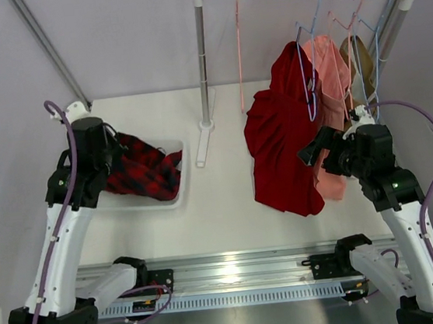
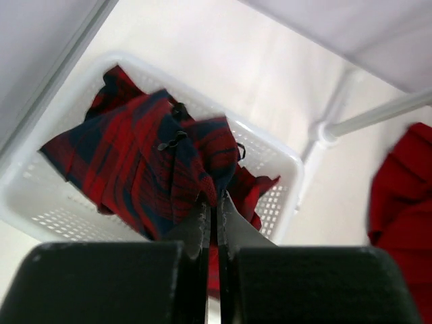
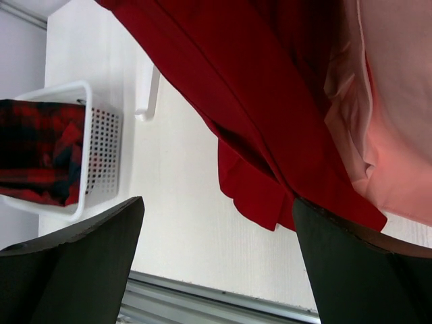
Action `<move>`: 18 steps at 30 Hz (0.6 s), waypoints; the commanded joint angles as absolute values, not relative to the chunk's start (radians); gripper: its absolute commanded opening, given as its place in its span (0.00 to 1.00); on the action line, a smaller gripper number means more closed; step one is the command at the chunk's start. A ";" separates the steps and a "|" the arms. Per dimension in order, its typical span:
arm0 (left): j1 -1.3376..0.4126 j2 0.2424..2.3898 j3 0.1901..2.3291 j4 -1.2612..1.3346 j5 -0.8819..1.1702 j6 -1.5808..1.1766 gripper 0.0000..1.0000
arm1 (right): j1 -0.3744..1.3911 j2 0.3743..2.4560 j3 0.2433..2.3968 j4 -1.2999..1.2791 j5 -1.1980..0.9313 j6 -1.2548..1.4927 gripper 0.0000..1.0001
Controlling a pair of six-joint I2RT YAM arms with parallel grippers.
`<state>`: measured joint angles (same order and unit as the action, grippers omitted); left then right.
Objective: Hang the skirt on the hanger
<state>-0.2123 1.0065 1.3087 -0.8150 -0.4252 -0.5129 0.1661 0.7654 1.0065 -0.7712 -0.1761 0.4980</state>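
Note:
The red-and-black plaid skirt (image 1: 146, 174) lies bunched in a white perforated basket (image 1: 180, 197) at the left of the table. My left gripper (image 1: 117, 164) reaches into the basket from its left side. In the left wrist view this gripper (image 2: 213, 206) is shut on a raised fold of the skirt (image 2: 135, 162). The pale-pink wire hanger (image 1: 240, 50) hangs bare on the rail, just right of the rack's left post. My right gripper (image 1: 311, 151) is open beside the hanging red garment, and in its own view it (image 3: 217, 202) holds nothing.
A clothes rack (image 1: 203, 62) stands at the back of the table. On its right half hang a plain red garment (image 1: 280, 139), a salmon-pink garment (image 1: 331, 78) and blue wire hangers (image 1: 308, 34). The red garment's hem (image 3: 270, 196) hangs lower than my right fingers. A metal rail (image 1: 229, 274) runs along the near edge.

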 commanded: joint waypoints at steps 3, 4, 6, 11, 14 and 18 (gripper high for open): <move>-0.310 1.026 1.570 -0.831 -0.520 -0.422 0.00 | 0.166 0.750 1.071 -0.793 -0.173 0.497 0.99; -0.311 1.035 1.621 -0.837 -0.522 -0.417 0.00 | 0.166 0.750 1.075 -0.793 -0.181 0.497 1.00; -0.311 1.043 1.692 -0.835 -0.509 -0.393 0.00 | 0.167 0.747 1.081 -0.790 -0.193 0.495 1.00; -0.313 0.994 1.778 -0.697 -0.390 -0.339 0.00 | 0.166 0.735 1.092 -0.770 -0.221 0.491 1.00; -0.313 0.948 1.782 -0.562 -0.266 -0.305 0.00 | 0.166 0.745 1.106 -0.769 -0.244 0.477 0.99; -0.313 0.969 1.879 -0.468 -0.054 -0.298 0.00 | 0.166 0.749 1.120 -0.755 -0.265 0.463 0.99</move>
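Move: The left hand already holds the plaid skirt above the white basket. The empty pink hanger at the rack's near end is about 16 cm ahead of it, some 28 cm to its right and roughly 15 cm higher. The rack post's foot is about 16 cm ahead, 20 cm right and 31 cm below; the basket's middle is 4 cm ahead, 5 cm left and 26 cm below. From the right hand the pink hanger is some 22 cm ahead, 17 cm left and 20 cm up. Straight up and fast the left hand hauls the pinched skirt out over the white basket, rising about 21 cm and easing a little back and to the right as it climbs. The wrist tips up by some 30 degrees until the fingers are near level, turning slightly clockwise, with the grip kept shut. The open right hand rises just a little, touching nothing. ##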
